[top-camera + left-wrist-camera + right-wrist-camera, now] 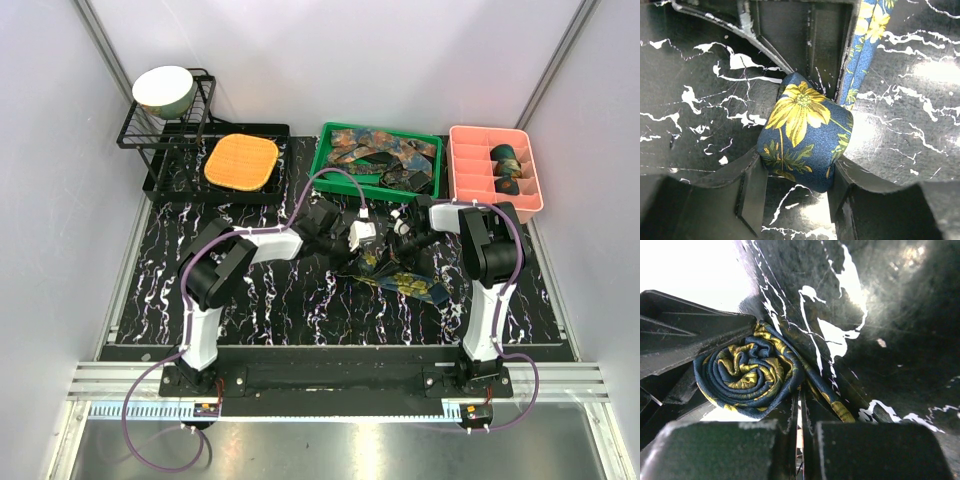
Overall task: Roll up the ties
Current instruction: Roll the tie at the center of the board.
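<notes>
One of the ties, blue with yellow flowers, is wound into a coil (pixel 805 130) that rests on the black marbled mat. My left gripper (pixel 796 176) holds the coil's lower end, with both fingers touching it. The spiral end face of the coil (pixel 747 372) shows in the right wrist view. My right gripper (pixel 801 405) is shut, its tips against the coil's rim. The tie's loose tail (pixel 862 50) runs away from the coil across the mat (pixel 405 283). Both grippers meet at mid-table, left (pixel 372 240) and right (pixel 392 238).
A green tray (pixel 322 165) at the back holds several loose ties. A pink compartment tray (pixel 490 131) at the back right holds rolled ties (pixel 508 160). At the back left are a black dish rack (pixel 165 140), a bowl (pixel 163 88) and an orange pad (pixel 241 162).
</notes>
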`<state>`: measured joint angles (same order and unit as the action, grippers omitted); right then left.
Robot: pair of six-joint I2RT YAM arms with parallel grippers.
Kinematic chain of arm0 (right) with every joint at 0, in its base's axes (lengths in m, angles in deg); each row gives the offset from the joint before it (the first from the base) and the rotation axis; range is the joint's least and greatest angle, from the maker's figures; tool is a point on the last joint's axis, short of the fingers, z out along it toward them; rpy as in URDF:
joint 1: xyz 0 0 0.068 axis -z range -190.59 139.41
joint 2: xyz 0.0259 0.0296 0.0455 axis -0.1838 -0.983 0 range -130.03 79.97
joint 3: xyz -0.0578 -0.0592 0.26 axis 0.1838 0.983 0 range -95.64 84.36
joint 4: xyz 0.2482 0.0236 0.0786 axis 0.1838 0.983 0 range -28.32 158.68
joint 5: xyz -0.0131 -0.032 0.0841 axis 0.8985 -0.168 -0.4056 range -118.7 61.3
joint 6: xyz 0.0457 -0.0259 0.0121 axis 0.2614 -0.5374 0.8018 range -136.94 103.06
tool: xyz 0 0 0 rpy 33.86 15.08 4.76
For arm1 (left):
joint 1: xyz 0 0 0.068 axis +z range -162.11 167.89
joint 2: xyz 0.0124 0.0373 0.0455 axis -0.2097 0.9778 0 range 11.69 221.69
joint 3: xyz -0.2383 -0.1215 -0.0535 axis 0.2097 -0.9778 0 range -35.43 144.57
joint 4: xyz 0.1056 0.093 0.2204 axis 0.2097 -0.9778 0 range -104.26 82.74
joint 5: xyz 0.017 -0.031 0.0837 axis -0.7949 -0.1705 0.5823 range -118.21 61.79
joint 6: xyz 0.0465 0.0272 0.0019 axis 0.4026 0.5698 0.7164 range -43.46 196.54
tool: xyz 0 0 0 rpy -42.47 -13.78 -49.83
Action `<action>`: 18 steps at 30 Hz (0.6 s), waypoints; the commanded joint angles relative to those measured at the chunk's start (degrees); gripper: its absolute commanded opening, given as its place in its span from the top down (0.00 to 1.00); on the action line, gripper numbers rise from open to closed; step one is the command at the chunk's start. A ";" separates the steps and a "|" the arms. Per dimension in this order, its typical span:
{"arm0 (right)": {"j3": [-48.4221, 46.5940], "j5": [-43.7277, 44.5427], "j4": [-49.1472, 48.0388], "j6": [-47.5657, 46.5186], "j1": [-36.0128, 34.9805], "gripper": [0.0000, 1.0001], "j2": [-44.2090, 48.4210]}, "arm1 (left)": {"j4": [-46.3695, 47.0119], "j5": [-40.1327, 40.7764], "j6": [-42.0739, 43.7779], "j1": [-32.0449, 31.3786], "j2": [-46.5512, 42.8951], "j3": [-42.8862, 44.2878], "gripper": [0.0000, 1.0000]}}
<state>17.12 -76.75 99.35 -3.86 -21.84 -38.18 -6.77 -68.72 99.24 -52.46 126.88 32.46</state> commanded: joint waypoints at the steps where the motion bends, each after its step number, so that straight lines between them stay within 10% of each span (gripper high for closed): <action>1: -0.34 10.79 -0.32 -2.27 -0.44 1.00 -3.58 | -3.74 1.82 5.51 -2.27 -0.24 0.92 0.74; 6: -4.02 5.60 3.36 -4.82 -0.01 0.95 -1.83 | -10.85 12.97 7.09 -3.06 0.20 1.09 0.99; 11: -6.23 2.71 11.27 -7.27 2.01 0.68 2.65 | -15.08 19.41 6.31 -3.23 0.56 0.04 1.00; 18: -6.06 2.61 16.38 -8.60 3.86 0.64 8.20 | -16.58 21.71 -2.12 -2.18 2.84 1.44 1.00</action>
<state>12.84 -74.59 111.92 -10.53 -18.21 -35.07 -13.74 -55.83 101.76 -55.92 125.53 34.52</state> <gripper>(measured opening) 0.355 0.448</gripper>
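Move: The left hand already holds the rolled tie at its fingertips, the roll's middle about 1 cm to its right. The unrolled tail's middle lies some 12 cm to its right, 4 cm back and 2 cm lower. From the closed right fingertips, the rolled tie is about 3 cm to the left, roughly level fore and aft and 1 cm higher; the tail's middle is about 6 cm to the right and 3 cm back, the green tray some 28 cm straight ahead. Up and to its right, roughly 3 cm each way, the right hand backs away from the rolled tie after a brief hold, its shut fingers parting to about a third open and coming clear of the roll's right side. The left hand keeps its pinch on the roll, sinking under 1 cm and tipping its fingers about 10 degrees further down. ##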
